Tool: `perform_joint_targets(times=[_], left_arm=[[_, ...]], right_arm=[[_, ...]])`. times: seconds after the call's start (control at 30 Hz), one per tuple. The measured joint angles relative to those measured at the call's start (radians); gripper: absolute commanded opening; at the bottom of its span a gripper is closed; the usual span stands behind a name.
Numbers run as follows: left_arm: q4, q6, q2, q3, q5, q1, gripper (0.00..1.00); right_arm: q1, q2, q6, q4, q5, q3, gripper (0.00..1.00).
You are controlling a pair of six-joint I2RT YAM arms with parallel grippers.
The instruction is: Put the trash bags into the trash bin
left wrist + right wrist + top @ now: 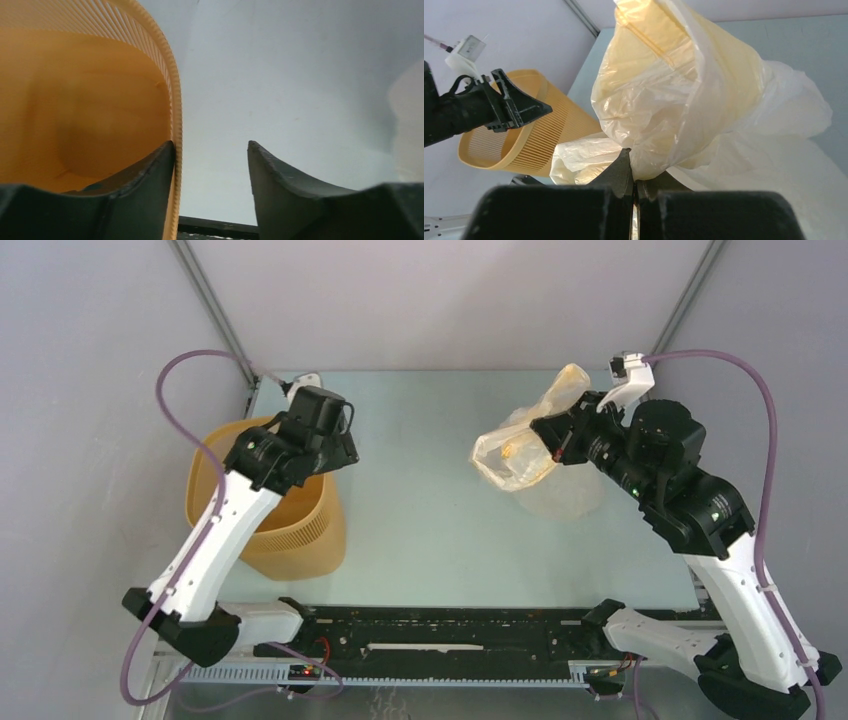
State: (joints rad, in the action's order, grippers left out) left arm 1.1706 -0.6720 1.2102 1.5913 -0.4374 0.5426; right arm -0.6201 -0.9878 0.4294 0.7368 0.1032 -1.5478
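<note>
The orange-yellow trash bin [265, 530] stands at the table's left, upright. My left gripper [322, 462] hangs over its right rim. In the left wrist view the left gripper [211, 145] is open and straddles the bin's wall [172, 100]: one finger is inside, against the wall, and the other is outside. A translucent cream trash bag [520, 455] is lifted off the table at the right. My right gripper [553, 443] is shut on it. The right wrist view shows the right gripper [634, 167] pinching a fold of the bag [684, 90], with the bin [539, 135] beyond.
A pale green table [420, 510] carries everything. A black rail [450, 625] runs along its near edge between the arm bases. Grey walls with slanted metal posts [215, 310] close in the back and sides. Purple cables [765, 460] loop beside each arm.
</note>
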Motion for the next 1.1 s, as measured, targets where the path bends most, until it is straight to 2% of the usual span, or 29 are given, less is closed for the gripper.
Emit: perform_joint_targets(times=[0.1,0.23,0.27,0.3,0.33,0.5,0.6,0.83,1.1], left_arm=[[-0.019,0.035,0.042,-0.019,-0.020,0.000,0.39],[-0.046,0.084,0.033,-0.068,-0.040,-0.003,0.26],[-0.057,0.098,0.032,-0.080,-0.045,-0.003,0.19],[-0.063,0.104,0.032,-0.087,-0.049,-0.003,0.07],[-0.066,0.111,0.034,-0.090,-0.050,-0.003,0.03],[-0.071,0.176,0.054,-0.077,-0.065,0.006,0.00],[-0.085,0.211,0.121,-0.020,-0.035,0.048,0.00],[-0.131,0.250,0.407,0.277,0.098,0.188,0.00],[-0.167,0.255,0.638,0.528,0.245,0.305,0.00]], right_arm=[[0.012,-0.008,0.000,0.006,-0.008,-0.003,0.00],[0.012,-0.021,-0.004,0.040,-0.024,-0.037,0.00],[0.011,-0.023,-0.005,0.048,-0.027,-0.049,0.00],[0.011,-0.023,-0.007,0.055,-0.031,-0.063,0.00],[0.011,-0.022,-0.010,0.059,-0.033,-0.075,0.00],[0.011,-0.010,-0.040,0.076,-0.032,-0.124,0.00],[0.011,-0.002,-0.057,0.088,-0.027,-0.140,0.00],[0.012,-0.005,-0.089,0.116,0.006,-0.186,0.00],[0.012,-0.003,-0.137,0.112,0.081,-0.305,0.00]])
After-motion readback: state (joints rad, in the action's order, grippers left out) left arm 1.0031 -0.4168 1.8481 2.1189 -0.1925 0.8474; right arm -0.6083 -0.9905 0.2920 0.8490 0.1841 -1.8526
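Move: The left gripper, half open and pointing forward and down, has the trash bin's right rim just beyond its tips, about 2 cm ahead, 1 cm left and 3 cm lower. The bin's middle lies some 12 cm left, 2 cm back and 17 cm below. The trash bag hangs from the closed right gripper, roughly 34 cm right of the left hand and 2 cm ahead of it, at about its height. From the right hand, that rim is around 35 cm left, 3 cm ahead and 15 cm lower. Bring the left gripper down about 3 cm and slightly forward over the bin's right rim, shut the fingers to pinch the wall, then drag the bin some 25 cm to the right and a little forward, turning the wrist about 35 degrees clockwise. Meanwhile, keep the bag pinched in the right gripper and lift it about 9 cm, drawing right and back and tipping the fingers up. ##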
